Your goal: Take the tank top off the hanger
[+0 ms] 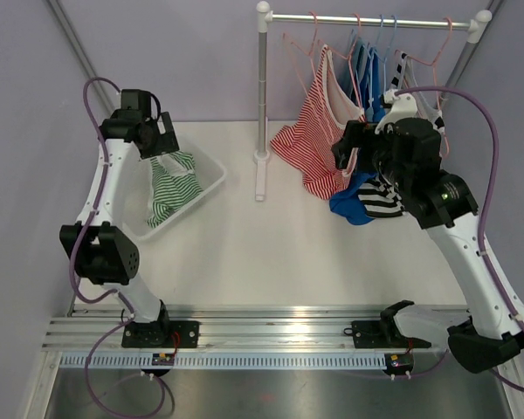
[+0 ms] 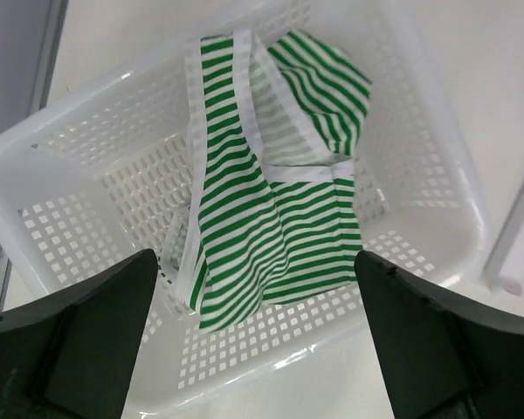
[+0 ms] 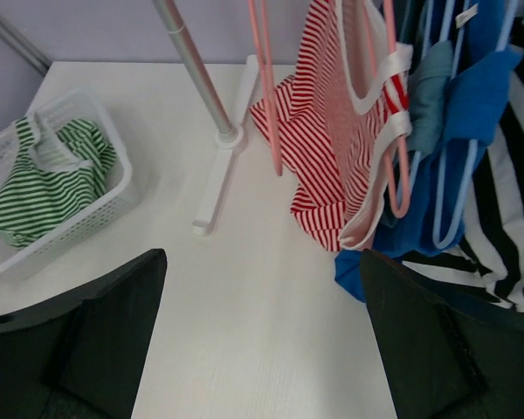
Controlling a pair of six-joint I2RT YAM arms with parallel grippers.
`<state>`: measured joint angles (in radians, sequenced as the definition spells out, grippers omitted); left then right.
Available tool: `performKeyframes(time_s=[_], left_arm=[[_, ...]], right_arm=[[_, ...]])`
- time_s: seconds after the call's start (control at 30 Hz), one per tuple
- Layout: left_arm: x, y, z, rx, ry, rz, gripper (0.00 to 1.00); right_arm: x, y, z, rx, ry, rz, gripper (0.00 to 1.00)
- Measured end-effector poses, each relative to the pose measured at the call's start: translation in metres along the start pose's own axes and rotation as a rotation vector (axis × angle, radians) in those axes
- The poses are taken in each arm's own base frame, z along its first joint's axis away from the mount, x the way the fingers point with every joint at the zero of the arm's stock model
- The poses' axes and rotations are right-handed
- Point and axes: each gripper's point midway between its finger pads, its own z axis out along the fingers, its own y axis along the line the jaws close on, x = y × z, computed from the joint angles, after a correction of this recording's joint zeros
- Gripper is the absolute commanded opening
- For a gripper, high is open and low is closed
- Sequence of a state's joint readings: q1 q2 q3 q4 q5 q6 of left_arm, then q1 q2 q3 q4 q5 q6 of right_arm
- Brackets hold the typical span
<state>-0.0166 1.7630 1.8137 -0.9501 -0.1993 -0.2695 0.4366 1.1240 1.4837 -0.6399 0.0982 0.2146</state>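
A green-and-white striped tank top (image 2: 271, 201) lies crumpled in the white basket (image 2: 472, 201), free of any hanger. My left gripper (image 2: 258, 349) hovers just above it, open, with nothing between its fingers. From above, the left gripper (image 1: 162, 140) sits over the basket's (image 1: 217, 179) back edge. A red-and-white striped tank top (image 1: 319, 140) hangs on a pink hanger (image 1: 319, 39) from the rack. My right gripper (image 1: 345, 148) is beside its lower right part, open and empty. In the right wrist view the red tank top (image 3: 332, 148) and pink hanger (image 3: 393, 105) are ahead of the right gripper (image 3: 262, 340).
The rack's upright pole (image 1: 262, 87) and foot stand mid-table between basket and clothes. Blue tops (image 3: 472, 105) and a black-and-white striped one (image 3: 506, 236) hang on further hangers right of the red one. The basket (image 3: 96, 209) sits at the left.
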Motion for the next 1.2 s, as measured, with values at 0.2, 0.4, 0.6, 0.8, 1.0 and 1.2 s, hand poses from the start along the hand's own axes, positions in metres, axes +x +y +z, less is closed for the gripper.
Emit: performKeyframes(time_s=[0.2,0.4,0.6,0.8,1.0,1.2], left_arm=[[-0.002,-0.012,-0.109,0.135,-0.22,0.01,0.99],[0.047,-0.005,-0.195,0.302,-0.433,0.023,0.99],[0.11,0.009,-0.16,0.297,-0.395,0.058,0.99],[0.145,0.007,-0.127,0.283,-0.271,0.103,0.99],[0.14,-0.002,-0.133,0.335,-0.3,0.106,0.99],[0.14,-0.007,-0.135,0.365,-0.303,0.112,0.99]], right_arm=[[-0.046,-0.024,0.014,0.144,-0.033,-0.048,0.89],[-0.082,-0.051,0.05,0.216,-0.05,-0.074,0.81],[-0.083,-0.056,0.109,0.212,0.01,-0.14,0.65],[-0.071,-0.066,0.156,0.222,0.073,-0.188,0.52],[-0.048,-0.072,0.181,0.219,0.147,-0.214,0.25],[-0.041,-0.071,0.186,0.204,0.164,-0.204,0.0]])
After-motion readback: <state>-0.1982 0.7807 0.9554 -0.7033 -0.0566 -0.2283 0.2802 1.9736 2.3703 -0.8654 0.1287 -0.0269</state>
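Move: From the right hand, the near upper arm of the red-striped top's pink hanger is about 20 cm ahead, 2 cm to the right and 2 cm lower; the striped cloth hangs some 10 cm below it. The empty pink hanger is roughly 10 cm to that arm's left, the blue tops about 6 cm to its right. From the left hand, that hanger is about 47 cm right, 7 cm ahead and 13 cm higher; the green top in the basket is 12 cm straight below. The open right hand reaches about 20 cm forward to the red-striped top's hanger, arching up and a little right before sinking some 8 cm, rolls its left side down about 15 degrees and closes its fingers to pinch the hanger's pink bar. Meanwhile the empty left hand, fingers still wide open, backs some 18 cm away from the basket and drifts about 6 cm right, rising about 12 cm and coming down again, then waits over the table with its fingers tipped further up and swung clockwise. ##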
